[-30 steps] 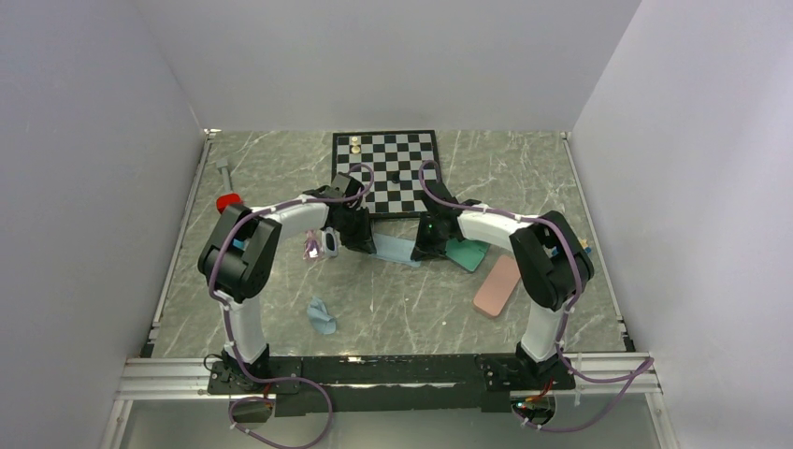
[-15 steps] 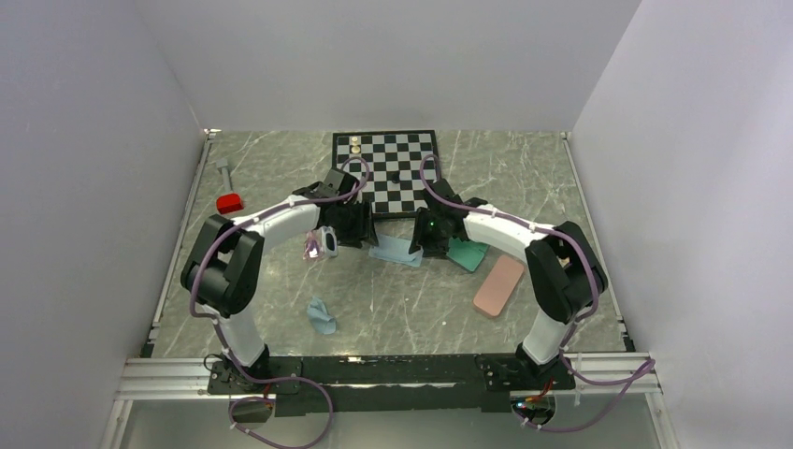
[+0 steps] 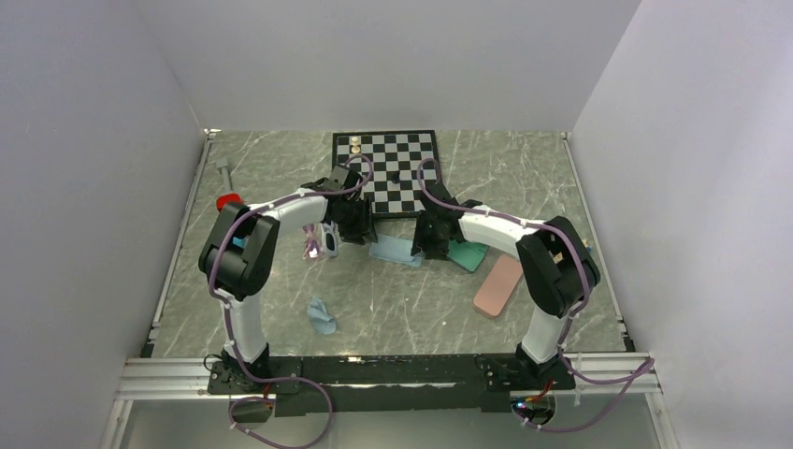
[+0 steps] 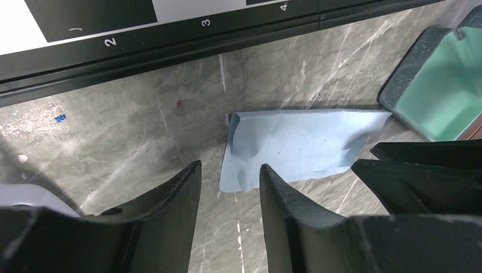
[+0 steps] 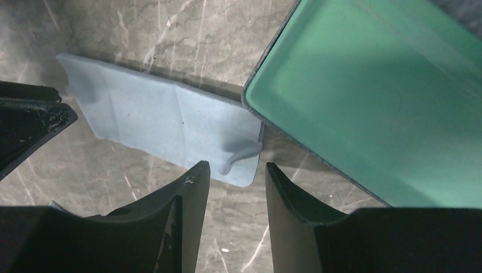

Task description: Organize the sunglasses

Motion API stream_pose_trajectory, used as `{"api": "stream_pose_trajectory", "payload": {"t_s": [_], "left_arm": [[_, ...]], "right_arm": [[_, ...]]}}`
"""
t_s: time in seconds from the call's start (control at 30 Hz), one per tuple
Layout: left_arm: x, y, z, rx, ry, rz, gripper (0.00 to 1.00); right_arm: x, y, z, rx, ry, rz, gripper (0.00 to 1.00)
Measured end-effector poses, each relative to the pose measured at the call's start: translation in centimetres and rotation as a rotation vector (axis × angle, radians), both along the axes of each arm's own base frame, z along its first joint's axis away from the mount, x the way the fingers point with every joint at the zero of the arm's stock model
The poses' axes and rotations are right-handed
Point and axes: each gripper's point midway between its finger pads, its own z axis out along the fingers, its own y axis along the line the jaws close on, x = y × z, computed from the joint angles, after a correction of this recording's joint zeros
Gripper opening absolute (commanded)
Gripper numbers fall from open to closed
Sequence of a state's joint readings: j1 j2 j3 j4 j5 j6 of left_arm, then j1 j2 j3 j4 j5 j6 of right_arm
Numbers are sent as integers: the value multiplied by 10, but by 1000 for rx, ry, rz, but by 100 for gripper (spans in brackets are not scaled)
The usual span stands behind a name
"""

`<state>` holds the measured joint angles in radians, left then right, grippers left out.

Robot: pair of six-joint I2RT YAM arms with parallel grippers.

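Observation:
The white-framed sunglasses and the purple-pink sunglasses lie side by side on the table, just left of my left gripper. Neither pair shows clearly in the wrist views. My left gripper is open and empty, low over the left end of a light-blue cloth. My right gripper is open and empty at the cloth's right end, next to an open case with green lining. The two grippers face each other across the cloth.
The open green-lined case lies right of the cloth, with a closed pink case beyond it. A second crumpled blue cloth lies nearer the front. A chessboard sits behind the grippers. A red object lies at the left.
Both arms dipped and spread at the elbows half a second ago, then rose back. The grippers stay at the two ends of the cloth. The sunglasses have not moved.

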<state>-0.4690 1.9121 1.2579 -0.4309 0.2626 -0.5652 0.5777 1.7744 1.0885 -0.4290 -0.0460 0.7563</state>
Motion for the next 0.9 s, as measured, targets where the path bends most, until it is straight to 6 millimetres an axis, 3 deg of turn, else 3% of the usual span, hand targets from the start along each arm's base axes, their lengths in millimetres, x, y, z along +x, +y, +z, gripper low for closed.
{"api": "stream_pose_trajectory", "payload": {"t_s": [0.27,0.63,0.73,0.9], "left_arm": [[2,-4,-8,2,12,-6,39],[6,-24,-13,10,5,-37,13],[6,-21,-14,23,4,-30,7],[6,-22,-14,29,-1,-32,1]], "right_arm": [[5,1,-8,-2,-2,-24,44],[12,7,-8,25,-18,-38,34],[13,9,-9,30,-23,-39,28],[14,13,-11,37,-26,-33,8]]}}
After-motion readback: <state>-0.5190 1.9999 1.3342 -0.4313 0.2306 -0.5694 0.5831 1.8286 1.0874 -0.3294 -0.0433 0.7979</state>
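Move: The light-blue cloth lies folded flat between my hands, about 2 cm below both. Its middle is some 5 cm to the right of my left hand and 1 cm nearer me, and some 4 cm to the left and 1 cm ahead of my right. The chessboard's middle is 18 cm ahead of my left hand and 4 cm right; the white sunglasses are 8 cm left, 3 cm ahead. The open green case is 9 cm right of my right hand, 1 cm ahead. I pinch the cloth from both ends. My left hand sinks about 1.5 cm, slides some 2 cm right onto the left edge and shuts its fingers there. My right hand dips 1 cm and creeps forward and left, about 2 cm in all, along the right end, its fingers closing later on the fabric. ##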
